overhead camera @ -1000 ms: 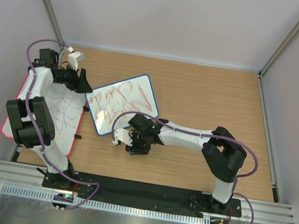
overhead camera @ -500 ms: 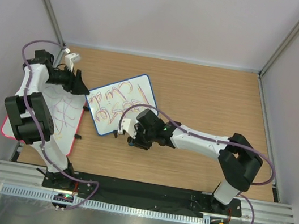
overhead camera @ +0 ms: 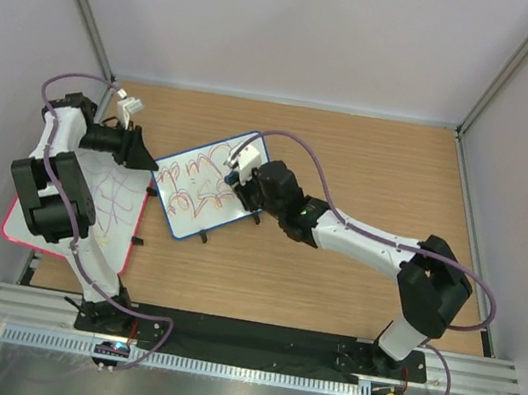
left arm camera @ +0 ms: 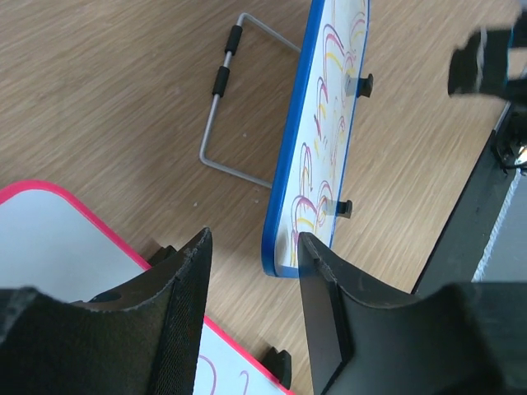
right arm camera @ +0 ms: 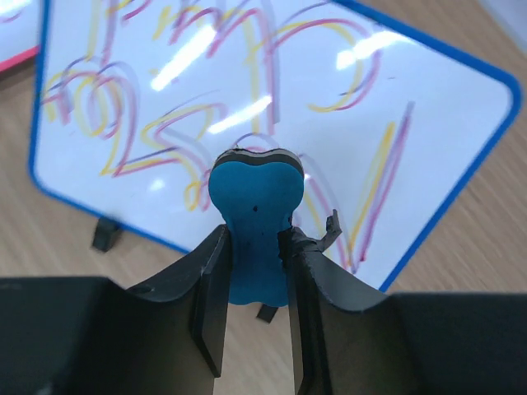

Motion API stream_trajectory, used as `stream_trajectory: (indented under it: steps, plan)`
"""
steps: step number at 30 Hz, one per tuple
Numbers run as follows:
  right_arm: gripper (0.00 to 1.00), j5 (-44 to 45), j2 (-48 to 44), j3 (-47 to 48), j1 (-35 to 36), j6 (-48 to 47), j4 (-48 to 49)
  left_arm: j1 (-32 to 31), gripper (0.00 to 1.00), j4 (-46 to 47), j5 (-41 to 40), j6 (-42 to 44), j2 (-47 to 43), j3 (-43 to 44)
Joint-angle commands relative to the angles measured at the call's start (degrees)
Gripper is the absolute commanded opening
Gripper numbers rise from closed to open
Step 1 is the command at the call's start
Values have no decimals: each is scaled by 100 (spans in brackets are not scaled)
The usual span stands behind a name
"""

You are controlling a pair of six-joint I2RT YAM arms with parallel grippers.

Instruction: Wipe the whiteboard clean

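Observation:
The whiteboard [overhead camera: 200, 187] has a blue frame and red, purple and yellow scribbles, and lies askew at the table's centre left. My right gripper [overhead camera: 245, 168] hovers over its far right part, shut on a blue eraser [right arm camera: 254, 216]. The eraser's felt edge points at the scribbled surface [right arm camera: 272, 99]. My left gripper [overhead camera: 146, 159] is open just off the board's left corner. In the left wrist view the board's blue corner [left arm camera: 284, 247] shows past the gap between my fingers [left arm camera: 325, 304], with nothing held.
A larger pink-framed whiteboard [overhead camera: 90, 204] with purple scribbles lies at the left under my left arm. A wire stand [left arm camera: 216, 107] with black sleeves sits behind the blue board's edge. Grey walls close in the table on three sides.
My right arm has carried the eraser from the board's near edge up over its far right part. The left gripper stayed by the board's left corner, its jaws a little narrower.

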Motion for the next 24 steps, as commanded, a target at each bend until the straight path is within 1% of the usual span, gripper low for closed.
stream_trajectory:
  steps: [1, 4, 7, 11, 13, 14, 16, 17, 19, 21, 24]
  plan:
    - [1, 1451, 364, 533, -175, 538, 1028, 0, 47, -374, 244, 374, 138, 229]
    - [1, 1954, 873, 1025, -201, 512, 1161, -36, 45, -567, 209, 550, 287, 325]
    - [1, 2245, 1401, 1665, -236, 459, 1257, -36, 41, -874, 226, 822, 366, 466]
    - [1, 2368, 1963, 2132, -280, 468, 1275, -36, 34, -955, 226, 928, 358, 528]
    - [1, 2378, 2096, 2247, -289, 520, 1293, -36, 29, -1025, 226, 1016, 349, 562]
    - [1, 2386, 2218, 2344, -289, 555, 1249, -36, 23, -1025, 226, 1025, 358, 563]
    - [1, 2404, 2316, 2458, -280, 625, 1066, -62, 18, -1077, 218, 1078, 367, 563]
    - [1, 2404, 2359, 2494, -272, 757, 1021, -79, 15, -1078, 218, 1104, 367, 571]
    - [1, 2421, 2377, 2433, -245, 828, 1029, -80, 10, -1113, 191, 1175, 402, 580]
    - [1, 2439, 2430, 2441, -210, 837, 977, -88, 0, -1139, 156, 1210, 437, 598]
    - [1, 2387, 2579, 2608, -114, 846, 757, -123, 0, -1148, 130, 1280, 428, 598]
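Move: The spot on the blue-framed whiteboard's far edge lies about 12 cm ahead of the right hand, which already holds the eraser, and 3 cm left, nearly level in height. The board's far right corner is 15 cm ahead and 3 cm right. For the left hand, the board's left corner is just off the open fingertips, 1 cm back and 2 cm right; the pink-framed board's middle lies 9 cm back, 13 cm left and lower. Right carries the eraser about 13 cm forward, turning clockwise, to the far edge; left pinches the left corner. ##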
